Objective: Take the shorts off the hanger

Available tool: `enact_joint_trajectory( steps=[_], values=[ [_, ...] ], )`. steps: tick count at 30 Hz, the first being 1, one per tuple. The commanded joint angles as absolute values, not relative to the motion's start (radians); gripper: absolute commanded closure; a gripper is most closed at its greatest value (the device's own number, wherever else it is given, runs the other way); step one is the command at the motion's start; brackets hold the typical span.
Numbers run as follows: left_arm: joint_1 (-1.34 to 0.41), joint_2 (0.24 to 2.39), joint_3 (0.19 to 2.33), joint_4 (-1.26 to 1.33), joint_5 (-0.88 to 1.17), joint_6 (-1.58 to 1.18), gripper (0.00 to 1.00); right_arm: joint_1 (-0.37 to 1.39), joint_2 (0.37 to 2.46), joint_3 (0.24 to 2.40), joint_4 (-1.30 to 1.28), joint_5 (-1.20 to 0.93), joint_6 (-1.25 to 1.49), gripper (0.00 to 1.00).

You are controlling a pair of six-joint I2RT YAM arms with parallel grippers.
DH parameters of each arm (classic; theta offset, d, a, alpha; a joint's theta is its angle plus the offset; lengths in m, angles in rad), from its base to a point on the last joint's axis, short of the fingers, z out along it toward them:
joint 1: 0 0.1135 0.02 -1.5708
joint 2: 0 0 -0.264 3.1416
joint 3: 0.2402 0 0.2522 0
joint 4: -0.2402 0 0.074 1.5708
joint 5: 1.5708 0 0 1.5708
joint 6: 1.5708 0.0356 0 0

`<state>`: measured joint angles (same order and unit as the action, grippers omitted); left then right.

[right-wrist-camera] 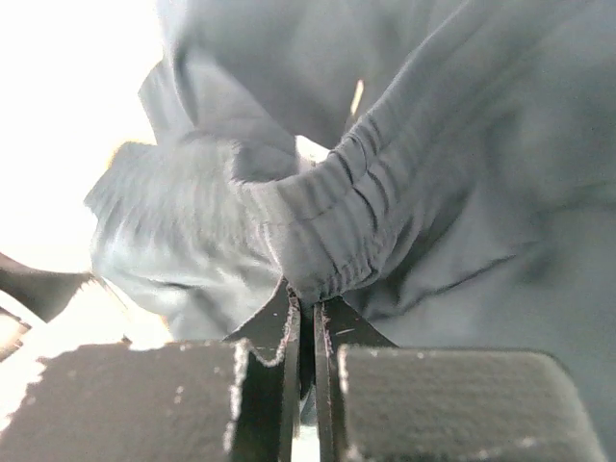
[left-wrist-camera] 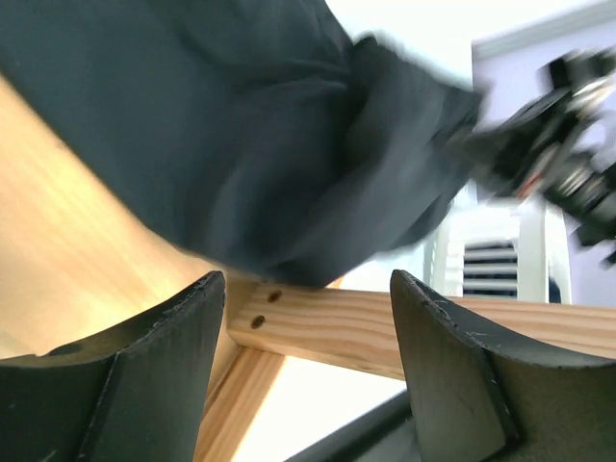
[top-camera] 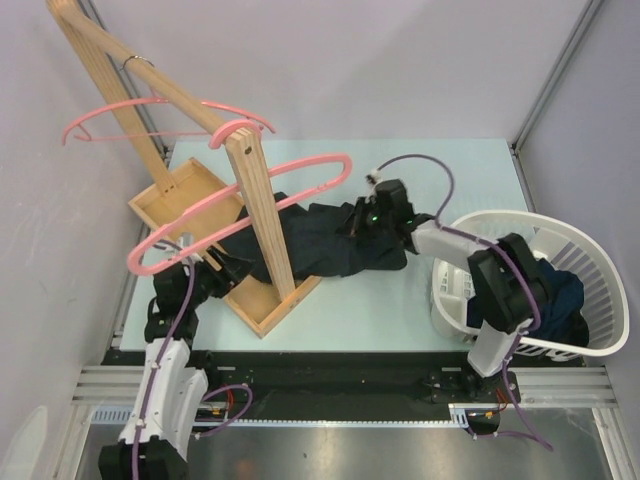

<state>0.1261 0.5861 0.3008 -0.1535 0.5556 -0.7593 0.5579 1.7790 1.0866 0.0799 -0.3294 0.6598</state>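
Blackish dark shorts (top-camera: 320,245) lie crumpled on the table beside the wooden rack's post, under the lower pink hanger (top-camera: 300,172); whether they still hang on it I cannot tell. My right gripper (top-camera: 362,218) is at their right end. In the right wrist view it (right-wrist-camera: 306,303) is shut on the gathered waistband of the shorts (right-wrist-camera: 433,144). My left gripper (top-camera: 215,262) sits low at the rack's base. It (left-wrist-camera: 308,284) is open with only a wooden rail (left-wrist-camera: 385,327) behind the gap, and the shorts (left-wrist-camera: 241,125) are above it. Navy shorts (top-camera: 562,292) lie in the basket.
The wooden rack (top-camera: 262,215) stands on the table's left half, its frame base around my left gripper. A second pink hanger (top-camera: 160,105) hangs on its top rail. A white laundry basket (top-camera: 600,260) stands at the right edge, also visible as the basket (left-wrist-camera: 491,255) in the left wrist view.
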Motion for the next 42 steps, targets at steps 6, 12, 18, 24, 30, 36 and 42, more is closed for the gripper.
enact_joint_trajectory(
  steps=[6,12,18,24,30,36,42],
  values=[
    [-0.038,0.718,0.319,-0.005,0.575,-0.747,0.25,0.226,1.384,1.147,-0.024,-0.356,0.647,1.00],
    [-0.103,0.733,0.318,0.051,0.554,-0.736,0.23,-0.070,1.155,1.192,-0.187,-0.437,0.658,1.00],
    [-0.146,0.727,0.305,0.037,0.538,-0.715,0.18,-0.354,0.977,1.308,-0.276,-0.569,0.693,1.00],
    [-0.156,0.673,0.317,-0.038,0.531,-0.704,0.07,-0.577,0.920,1.468,-0.296,-0.739,0.814,1.00],
    [-0.163,0.634,0.333,-0.101,0.537,-0.698,0.06,-0.666,0.976,1.834,-0.498,-0.720,0.776,1.00],
    [-0.173,0.583,0.337,-0.158,0.554,-0.686,0.03,-0.667,0.983,1.933,-0.535,-0.687,0.810,1.00],
    [-0.195,0.511,0.313,-0.144,0.577,-0.736,0.03,-0.667,0.939,1.789,-0.554,-0.707,0.770,1.00]
  ],
)
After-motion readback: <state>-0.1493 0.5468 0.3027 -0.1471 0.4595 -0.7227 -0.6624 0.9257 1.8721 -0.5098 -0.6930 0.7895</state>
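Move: The dark shorts are already pinched in the right gripper. The white basket they go to lies about 36 cm to its right, 13 cm back and roughly 3 cm above it. The foot of the rack's front post stands some 14 cm to the left of the right gripper and 14 cm back. From the empty left gripper the basket is about 60 cm to the right and 3 cm back, while the post foot is only about 10 cm right and 2 cm back. Whip the right gripper up about 50 cm and about 30 cm to the right, keeping the shorts pinched by their gathered waistband; swing a little forward first, then draw back some 20 cm to bring them above the basket. Tip the fingers well upward while turning about 45 degrees clockwise. Bring the left gripper about 5 cm right towards the post foot, opening it wider. ##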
